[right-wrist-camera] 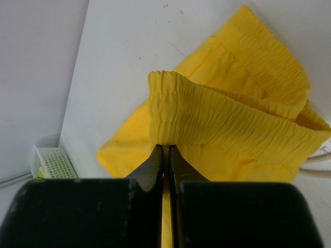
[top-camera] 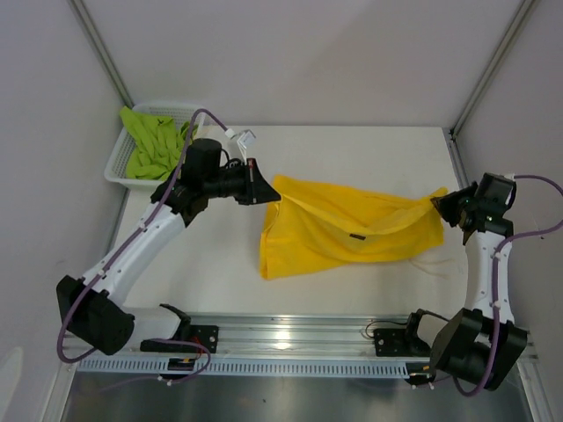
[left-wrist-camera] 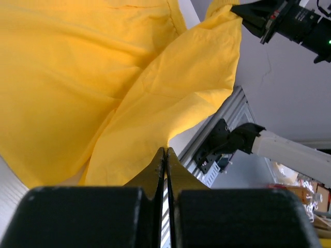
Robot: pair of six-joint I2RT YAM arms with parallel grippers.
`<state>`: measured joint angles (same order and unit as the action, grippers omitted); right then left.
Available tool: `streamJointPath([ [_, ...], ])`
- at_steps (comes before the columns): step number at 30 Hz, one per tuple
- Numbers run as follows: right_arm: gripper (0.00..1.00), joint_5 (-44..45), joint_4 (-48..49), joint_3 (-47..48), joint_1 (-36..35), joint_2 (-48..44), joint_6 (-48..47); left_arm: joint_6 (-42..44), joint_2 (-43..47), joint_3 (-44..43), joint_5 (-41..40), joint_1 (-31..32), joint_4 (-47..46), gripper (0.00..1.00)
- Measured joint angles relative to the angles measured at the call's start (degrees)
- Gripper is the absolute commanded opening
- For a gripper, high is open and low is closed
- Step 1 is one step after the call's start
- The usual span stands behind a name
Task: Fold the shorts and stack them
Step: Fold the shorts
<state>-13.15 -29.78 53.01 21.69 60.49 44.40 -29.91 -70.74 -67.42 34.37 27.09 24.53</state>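
Note:
The yellow shorts (top-camera: 352, 229) are stretched across the middle of the white table between my two grippers. My left gripper (top-camera: 266, 185) is shut at their far left corner, and in the left wrist view the yellow cloth (left-wrist-camera: 129, 77) runs right down into its closed tips (left-wrist-camera: 166, 151). On the right, my right gripper (top-camera: 447, 205) is shut on the gathered waistband (right-wrist-camera: 207, 119), which bunches just above its tips (right-wrist-camera: 166, 147). A white drawstring (top-camera: 431, 264) trails near the right end. The lime green shorts (top-camera: 154, 145) lie crumpled in the basket.
The white mesh basket (top-camera: 119, 167) stands at the table's far left corner, and also shows small in the right wrist view as the basket (right-wrist-camera: 51, 163). A metal rail (top-camera: 290, 338) runs along the near edge between the arm bases. Grey walls close in both sides.

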Motion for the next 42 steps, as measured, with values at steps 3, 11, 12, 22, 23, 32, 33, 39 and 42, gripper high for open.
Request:
streamJointPath([
  [3,0.00,-0.5,1.8,1.7,0.1,4.9,1.0,0.4,-4.4,-3.9,0.5,-2.3,0.0,0.00],
  [11,0.00,-1.6,6.5,10.6,-0.6,16.8,2.6,0.5,-12.6,-12.3,2.3,-6.5,-1.4,0.00],
  [12,0.00,-1.6,7.1,11.6,-0.9,18.1,2.6,0.5,-13.5,-13.0,2.4,-7.0,-1.5,0.00],
  [22,0.00,-2.3,12.7,23.8,-4.2,35.3,3.5,0.3,-25.4,-18.1,2.3,-9.7,-4.3,0.00],
  [23,0.00,-2.4,13.0,25.0,-4.6,37.4,3.6,0.3,-26.8,-18.1,2.3,-9.9,-4.7,0.00],
  [32,0.57,-2.1,19.5,32.7,-6.8,52.7,5.5,-0.9,-40.0,-24.4,0.9,-13.2,-8.0,0.19],
  [33,0.74,-1.9,20.2,33.9,-7.1,54.2,5.9,-1.0,-41.7,-25.8,0.5,-13.6,-9.0,0.41],
  [39,0.90,0.8,19.5,44.9,-8.8,60.8,4.5,-2.5,-47.6,-32.0,-3.8,-14.9,-9.2,0.99],
  [42,0.87,1.8,18.1,45.1,-9.4,58.1,2.5,-2.0,-46.6,-31.5,-6.7,-15.1,-8.5,0.99],
])
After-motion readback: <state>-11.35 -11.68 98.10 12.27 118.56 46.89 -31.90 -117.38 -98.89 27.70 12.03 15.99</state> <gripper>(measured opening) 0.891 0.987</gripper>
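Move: The left hand holds the shorts' left top corner; the bare table it goes to lies some 26 cm ahead, 4 cm left and about 26 cm below. From that hand, the shorts' lower left corner is about 7 cm back, 5 cm left, and the basket roughly 34 cm ahead, 38 cm left. The right hand holds the elastic corner; its landing spot is about 27 cm ahead, 2 cm right and 19 cm below. Both hands sweep the held edge roughly 25 cm forward, lower it some 10 cm, and open, releasing the shorts. ##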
